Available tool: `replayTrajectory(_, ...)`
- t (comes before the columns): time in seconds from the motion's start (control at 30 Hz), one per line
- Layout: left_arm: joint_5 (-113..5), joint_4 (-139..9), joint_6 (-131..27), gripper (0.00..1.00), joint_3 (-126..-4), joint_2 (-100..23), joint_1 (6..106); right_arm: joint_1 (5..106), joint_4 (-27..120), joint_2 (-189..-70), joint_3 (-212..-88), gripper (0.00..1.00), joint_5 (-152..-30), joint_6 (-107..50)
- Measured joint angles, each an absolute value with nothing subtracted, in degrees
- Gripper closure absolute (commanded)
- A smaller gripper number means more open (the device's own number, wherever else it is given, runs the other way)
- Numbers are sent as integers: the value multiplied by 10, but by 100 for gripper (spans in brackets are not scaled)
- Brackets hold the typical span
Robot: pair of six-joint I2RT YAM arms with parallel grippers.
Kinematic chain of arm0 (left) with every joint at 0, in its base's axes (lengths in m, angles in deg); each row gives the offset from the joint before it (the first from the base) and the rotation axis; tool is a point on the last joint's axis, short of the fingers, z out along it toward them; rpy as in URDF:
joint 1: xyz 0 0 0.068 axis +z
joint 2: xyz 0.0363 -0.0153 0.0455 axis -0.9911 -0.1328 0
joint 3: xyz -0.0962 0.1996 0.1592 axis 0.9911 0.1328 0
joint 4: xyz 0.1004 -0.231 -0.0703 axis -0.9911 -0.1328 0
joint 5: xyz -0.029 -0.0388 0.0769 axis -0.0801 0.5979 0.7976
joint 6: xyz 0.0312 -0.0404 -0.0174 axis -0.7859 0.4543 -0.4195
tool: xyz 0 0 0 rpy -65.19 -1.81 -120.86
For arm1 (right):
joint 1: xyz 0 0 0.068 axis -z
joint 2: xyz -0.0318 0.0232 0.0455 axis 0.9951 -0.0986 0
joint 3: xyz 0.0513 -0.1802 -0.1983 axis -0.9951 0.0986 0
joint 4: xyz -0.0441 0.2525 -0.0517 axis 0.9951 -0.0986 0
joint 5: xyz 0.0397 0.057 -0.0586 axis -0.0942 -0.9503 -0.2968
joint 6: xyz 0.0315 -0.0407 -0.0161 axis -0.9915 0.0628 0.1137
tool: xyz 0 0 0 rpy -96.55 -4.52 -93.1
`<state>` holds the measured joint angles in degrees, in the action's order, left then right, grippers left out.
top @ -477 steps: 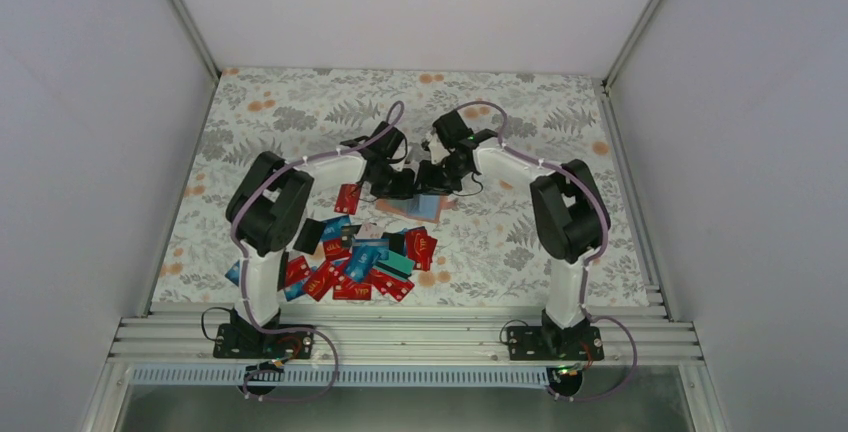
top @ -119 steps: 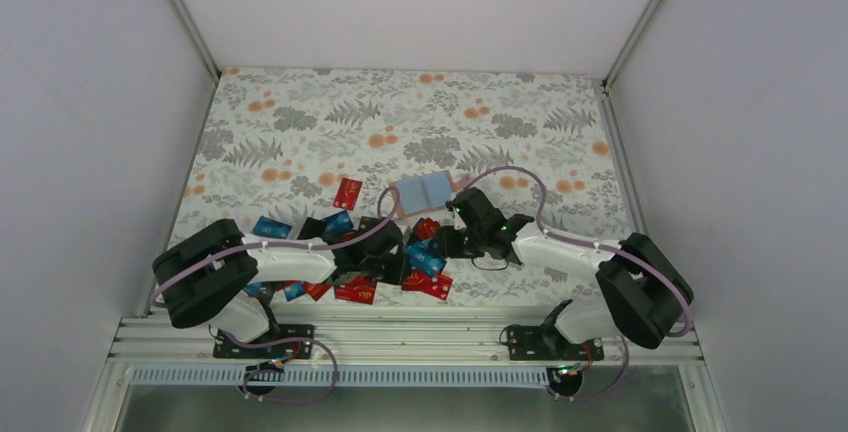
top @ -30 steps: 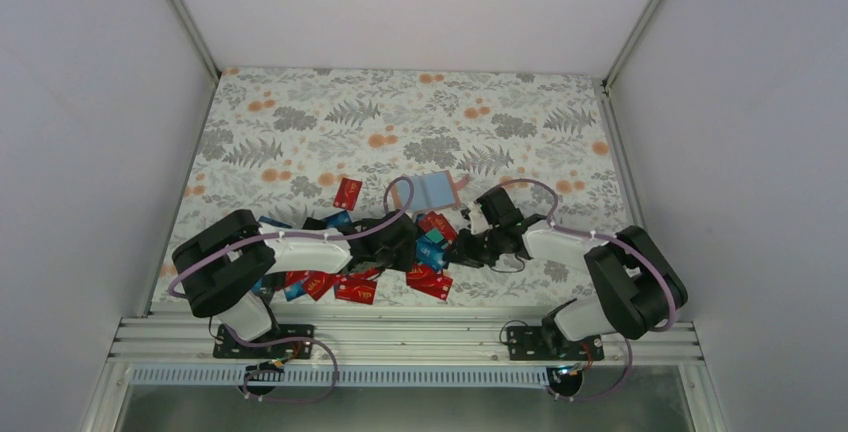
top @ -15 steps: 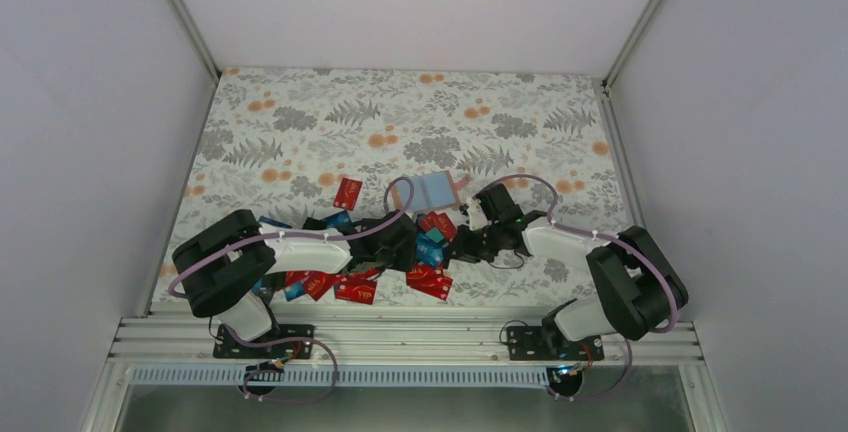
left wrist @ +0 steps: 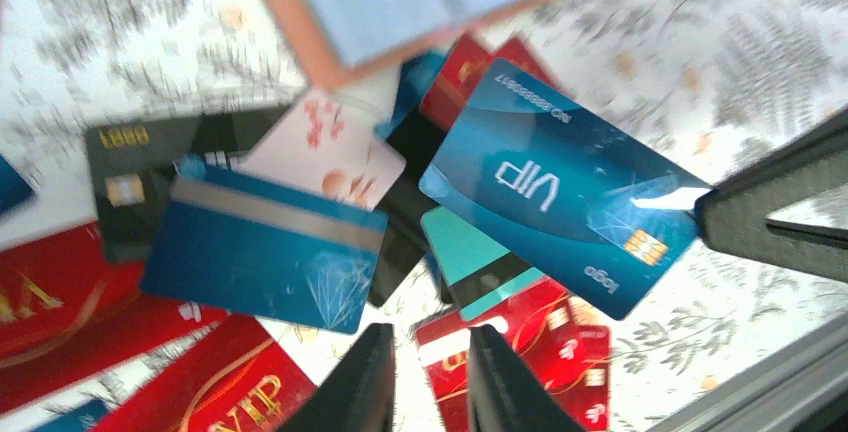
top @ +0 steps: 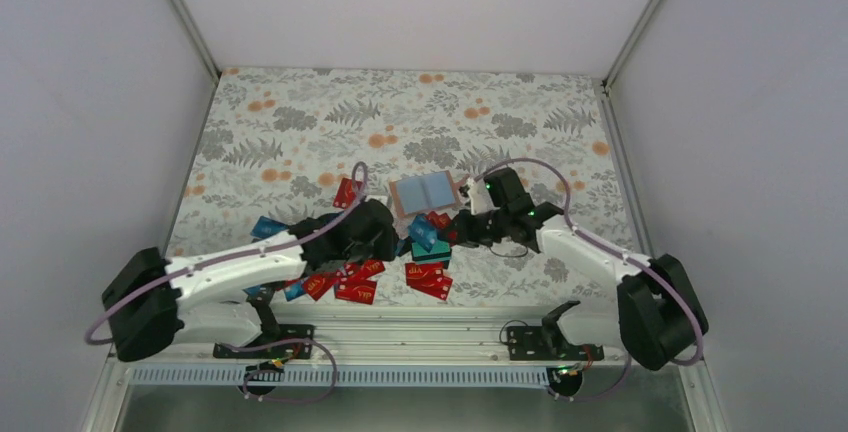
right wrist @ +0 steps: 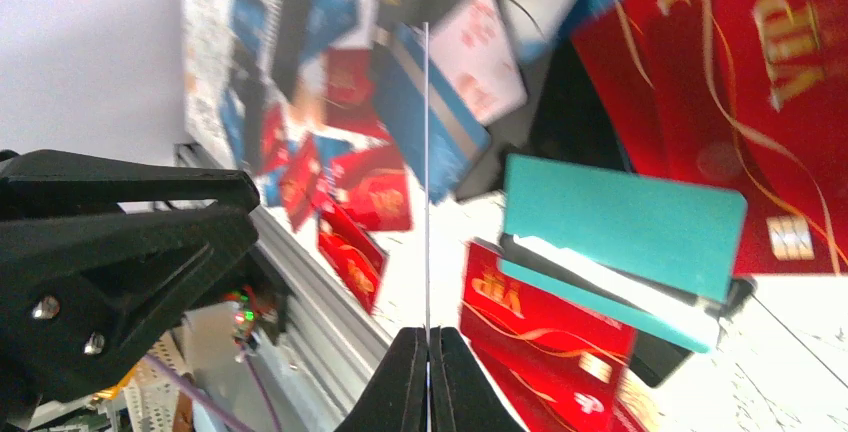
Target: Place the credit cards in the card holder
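The card holder lies open on the floral table, tan outside, light blue inside. A heap of credit cards, mostly red, lies just in front of it. My right gripper is shut on a blue VIP card, which shows edge-on as a thin line in the right wrist view. It holds that card just above the heap, near the holder's front edge. My left gripper hovers over the heap beside that card, open by a narrow gap with nothing between its fingers.
A single red card lies left of the holder and a blue one at the heap's left end. Teal, black and pale pink cards are mixed in. An aluminium rail runs along the near edge.
My left gripper has opened off the blue card and its arm has swung up and back to the left. The right gripper has closed on that card and lifted it toward the holder.
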<state>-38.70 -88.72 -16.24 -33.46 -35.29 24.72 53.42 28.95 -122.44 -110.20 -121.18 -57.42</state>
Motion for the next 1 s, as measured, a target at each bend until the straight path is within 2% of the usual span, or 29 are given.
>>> replayTrajectory(0.17, -354, -933, -162, 57, -382, -283, 254, 555, 281, -1184, -1150, 96, -1233, -577)
replayTrajectory(0.43, -365, -908, -179, 38, -414, -242, 304, 626, 304, -1162, -1185, 96, -1275, -601)
replayTrajectory(0.67, -451, -793, -179, 34, -413, -230, 373, 683, 348, -1148, -1210, 96, -1334, -642)
replayTrajectory(1.0, -568, -619, -181, 37, -433, -260, 398, 695, 423, -1123, -1292, 96, -1403, -725)
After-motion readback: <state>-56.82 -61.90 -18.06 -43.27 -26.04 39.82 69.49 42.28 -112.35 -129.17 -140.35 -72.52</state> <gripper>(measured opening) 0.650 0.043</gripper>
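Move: The blue VIP card is already in the right fingers, its middle about 5 cm to the left of that hand, level fore and aft, and 1 cm lower. The empty left hand has this card about 9 cm to its right and 1 cm below. From the right hand, the open card holder lies some 13 cm ahead, 5 cm left and 8 cm down; the teal card lies 1 cm ahead, 4 cm left and 8 cm down. The blue VIP card, still pinched near one end by the right fingers, is carried up some 24 cm and forward about 7, nearly all the forward part coming first, while the wrist tilts the fingertips up. Alongside, the empty left hand rises nearly as far and forward, tilts up some 45 degrees, spreads its fingers wide and edges right late on, without gripping the card. ##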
